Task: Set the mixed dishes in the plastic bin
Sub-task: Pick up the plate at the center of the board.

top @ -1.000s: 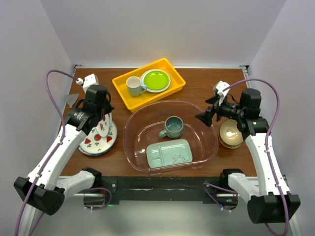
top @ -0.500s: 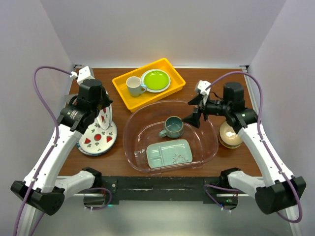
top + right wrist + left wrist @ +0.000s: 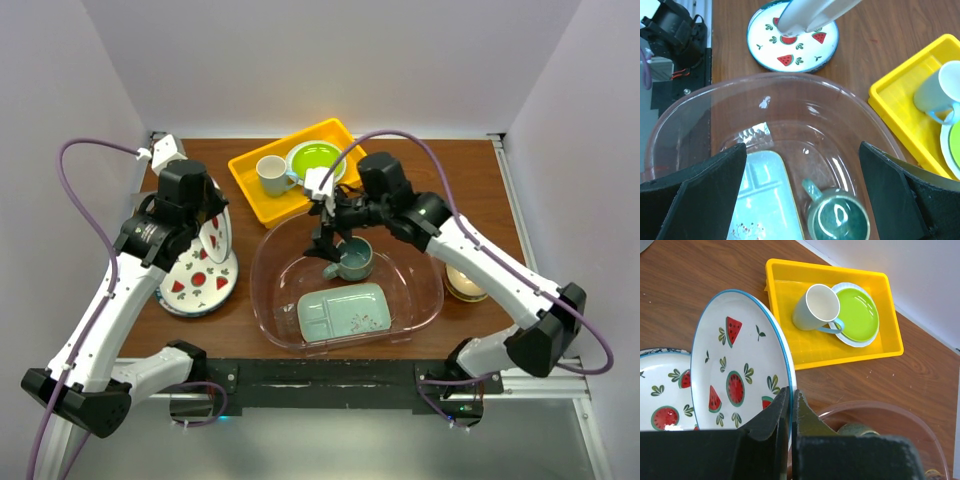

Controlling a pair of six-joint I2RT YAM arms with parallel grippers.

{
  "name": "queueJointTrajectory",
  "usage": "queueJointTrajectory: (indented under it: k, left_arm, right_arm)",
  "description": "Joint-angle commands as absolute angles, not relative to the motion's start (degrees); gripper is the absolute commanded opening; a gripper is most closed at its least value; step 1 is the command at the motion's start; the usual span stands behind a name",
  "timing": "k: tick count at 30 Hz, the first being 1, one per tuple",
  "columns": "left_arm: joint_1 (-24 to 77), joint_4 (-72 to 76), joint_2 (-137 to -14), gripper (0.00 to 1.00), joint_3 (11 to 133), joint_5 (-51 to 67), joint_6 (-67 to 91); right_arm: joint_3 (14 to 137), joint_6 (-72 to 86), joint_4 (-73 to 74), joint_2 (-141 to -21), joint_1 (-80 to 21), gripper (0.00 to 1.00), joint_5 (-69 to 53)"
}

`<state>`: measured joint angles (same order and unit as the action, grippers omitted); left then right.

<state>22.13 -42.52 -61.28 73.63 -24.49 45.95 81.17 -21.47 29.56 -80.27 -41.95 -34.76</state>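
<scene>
My left gripper [image 3: 203, 240] is shut on the rim of a white plate with watermelon motifs [image 3: 213, 232] and holds it tilted on edge above a second watermelon plate [image 3: 196, 283] lying flat on the table. In the left wrist view the fingers [image 3: 777, 412] pinch the held plate [image 3: 735, 365] at its blue rim. The clear plastic bin [image 3: 425, 300] holds a dark teal mug [image 3: 353, 258] and a mint-green divided tray [image 3: 345, 312]. My right gripper [image 3: 328, 246] is open and empty high over the bin, its fingers wide apart. A tan bowl [image 3: 466, 280] sits right of the bin.
A yellow tray [image 3: 262, 202] stands behind the bin with a white mug [image 3: 270, 175] and a lime-green plate [image 3: 317, 160] in it. The right arm stretches across the bin's far right part. White walls close in the table on three sides.
My right arm has swung left from beside the tan bowl to over the bin. My left gripper has tipped the watermelon plate up more steeply.
</scene>
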Motion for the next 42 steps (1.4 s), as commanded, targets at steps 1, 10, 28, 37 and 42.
queueJointTrajectory:
  k: [1, 10, 28, 37, 42]
  left_arm:
    - [21.71, -35.77, -60.91, 0.00, 78.13, -27.33, 48.60]
    - [21.71, -35.51, -61.26, 0.00, 78.66, -28.56, 52.11]
    - [21.71, -35.77, -60.73, 0.00, 77.70, -27.60, 60.90]
    - [21.71, -37.44, -58.89, 0.00, 76.99, -28.04, 67.58]
    - [21.71, -38.14, -58.27, 0.00, 77.34, -28.39, 70.05]
  right_arm:
    - [85.86, -22.76, 29.09, -82.35, -46.48, 0.98, -26.73]
    - [91.05, -20.92, 25.85, -88.85, -56.41, 0.98, -15.92]
    - [98.09, -0.44, 10.56, -99.75, -67.76, 0.99, 14.84]
    - [95.63, 3.96, 2.74, -102.48, -70.13, 0.99, 31.10]
    - [92.99, 2.90, -2.10, -103.45, -70.49, 0.98, 35.50]
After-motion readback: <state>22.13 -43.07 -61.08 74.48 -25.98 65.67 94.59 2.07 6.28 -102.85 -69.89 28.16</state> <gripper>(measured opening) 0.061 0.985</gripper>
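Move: The plate to take over hangs edge-on from the left gripper's closed fingers. From the open right gripper its middle lies about 23 cm left, 4 cm ahead and roughly level; from the left hand, about 8 cm below and 2 cm back. The second plate on the board is some 30 cm left of the right hand, 1 cm ahead and 28 cm down. The teal mug in the bin is about 5 cm ahead, 6 cm right and 24 cm below it. Sweep the right gripper left over the bin towards the held plate, about 15 cm, easing back a couple of centimetres and then forward again, and over the second half swing its wrist clockwise some 40 degrees, fingers still wide open. Keep the left fingers shut on the plate's rim, holding nearly in place while rolling some 20 degrees, left side dipping. ##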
